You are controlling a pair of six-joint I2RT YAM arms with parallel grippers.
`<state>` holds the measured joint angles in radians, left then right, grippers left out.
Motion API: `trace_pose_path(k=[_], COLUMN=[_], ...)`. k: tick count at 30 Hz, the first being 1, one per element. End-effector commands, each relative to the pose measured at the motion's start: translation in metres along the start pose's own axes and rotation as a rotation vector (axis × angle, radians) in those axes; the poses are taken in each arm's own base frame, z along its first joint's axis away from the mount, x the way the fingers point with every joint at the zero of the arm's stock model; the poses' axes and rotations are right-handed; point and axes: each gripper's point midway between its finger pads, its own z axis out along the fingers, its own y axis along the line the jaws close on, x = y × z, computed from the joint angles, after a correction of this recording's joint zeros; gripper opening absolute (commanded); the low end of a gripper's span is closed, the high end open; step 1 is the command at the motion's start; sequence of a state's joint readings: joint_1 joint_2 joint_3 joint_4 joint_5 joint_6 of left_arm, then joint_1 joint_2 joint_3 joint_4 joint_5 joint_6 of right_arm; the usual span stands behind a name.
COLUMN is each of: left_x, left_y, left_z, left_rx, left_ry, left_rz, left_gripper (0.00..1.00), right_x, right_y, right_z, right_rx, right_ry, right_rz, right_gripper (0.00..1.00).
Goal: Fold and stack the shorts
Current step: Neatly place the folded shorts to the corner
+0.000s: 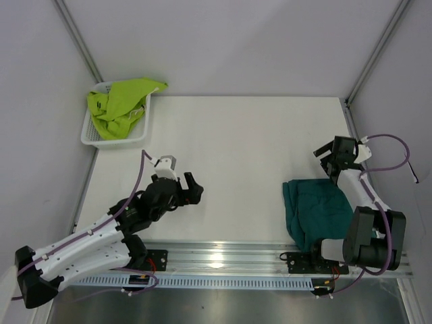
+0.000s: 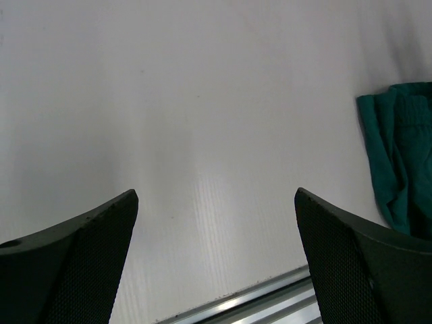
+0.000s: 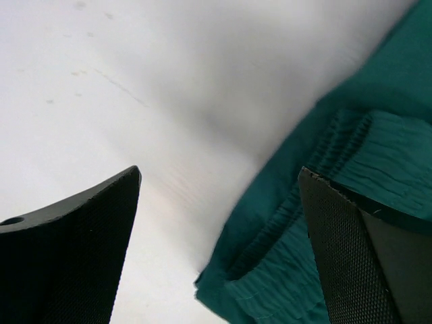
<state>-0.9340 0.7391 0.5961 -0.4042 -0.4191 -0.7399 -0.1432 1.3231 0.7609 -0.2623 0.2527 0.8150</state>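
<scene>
Dark teal shorts (image 1: 316, 210) lie folded on the table at the front right; the left wrist view catches their edge (image 2: 399, 162) at its right side. Lime yellow-green shorts (image 1: 121, 104) are bunched in the white mesh basket (image 1: 91, 137) at the back left. My right gripper (image 1: 334, 160) hangs open just beyond the teal shorts' far edge, with the elastic waistband (image 3: 324, 223) under its right finger and nothing held. Over bare table at the front left, my left gripper (image 1: 183, 182) is open and holds nothing.
A metal rail (image 1: 223, 260) runs along the table's near edge, also seen in the left wrist view as the rail (image 2: 270, 300). Grey walls with metal posts enclose the back and sides. The basket sits in the back-left corner.
</scene>
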Motion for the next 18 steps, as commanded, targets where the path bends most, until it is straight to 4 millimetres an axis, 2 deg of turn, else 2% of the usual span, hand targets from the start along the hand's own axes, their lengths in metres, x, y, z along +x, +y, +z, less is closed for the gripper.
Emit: trace_pose_path(k=[1, 2, 4, 5, 7, 8, 10, 11, 12, 14, 15, 16, 17, 18], left_x=[-0.026, -0.032, -0.042, -0.047, -0.056, -0.06, -0.068, -0.072, -0.077, -0.081, -0.086, -0.086, -0.094, -0.105], left_y=[0.016, 0.015, 0.024, 0.024, 0.03, 0.031, 0.038, 0.038, 0.039, 0.051, 0.054, 0.065, 0.065, 0.071], left_z=[-0.004, -0.004, -0.004, -0.004, -0.003, -0.002, 0.001, 0.002, 0.003, 0.013, 0.015, 0.022, 0.022, 0.022], left_rx=[-0.077, -0.077, -0.108, -0.109, -0.132, -0.141, -0.163, -0.163, -0.166, -0.197, -0.205, -0.23, -0.227, -0.247], left_ry=[-0.056, -0.063, -0.077, -0.085, -0.098, -0.102, -0.117, -0.121, -0.124, -0.096, -0.093, -0.071, -0.08, -0.102], left_rz=[0.007, 0.001, -0.008, -0.011, -0.015, -0.016, -0.026, -0.033, -0.042, -0.079, -0.104, -0.133, -0.152, -0.188], left_gripper=[0.99, 0.99, 0.99, 0.99, 0.99, 0.99, 0.99, 0.99, 0.99, 0.99, 0.99, 0.99, 0.99, 0.99], right_x=[-0.034, -0.033, -0.033, -0.025, -0.019, -0.003, 0.009, 0.014, 0.031, 0.042, 0.056, 0.058, 0.072, 0.087], right_y=[0.041, 0.057, 0.073, 0.088, 0.101, 0.121, 0.135, 0.14, 0.145, 0.154, 0.159, 0.165, 0.16, 0.162], right_z=[-0.028, -0.035, -0.05, -0.059, -0.072, -0.085, -0.097, -0.1, -0.106, -0.109, -0.114, -0.119, -0.114, -0.119], right_rx=[-0.137, -0.211, -0.29, -0.35, -0.417, -0.503, -0.569, -0.586, -0.615, -0.666, -0.698, -0.728, -0.735, -0.769], right_ry=[-0.083, -0.084, -0.103, -0.1, -0.112, -0.109, -0.133, -0.147, -0.143, -0.18, -0.175, -0.201, -0.186, -0.179], right_rz=[-0.064, -0.115, -0.159, -0.21, -0.264, -0.338, -0.392, -0.42, -0.484, -0.509, -0.541, -0.532, -0.55, -0.583], right_gripper=[1.0, 1.0, 0.99, 1.0, 0.99, 1.0, 0.99, 0.99, 1.0, 0.99, 1.0, 1.0, 0.99, 1.0])
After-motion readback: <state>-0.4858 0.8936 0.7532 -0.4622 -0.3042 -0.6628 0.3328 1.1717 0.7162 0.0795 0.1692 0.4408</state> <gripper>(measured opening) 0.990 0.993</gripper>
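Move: The lime shorts in the white basket lie about 30 cm ahead of the left hand, 25 cm to its left and 6 cm lower. The folded teal shorts have their middle some 18 cm back from the right hand, level sideways and 5 cm below; from the left hand they are 47 cm right, 6 cm back and 13 cm down. From the right hand, the lime shorts are about 17 cm ahead and 73 cm left, roughly 2 cm higher. Open right hand sweeps 18 cm left, rising from the teal shorts; left heads 11 cm forward-left towards lime shorts. ##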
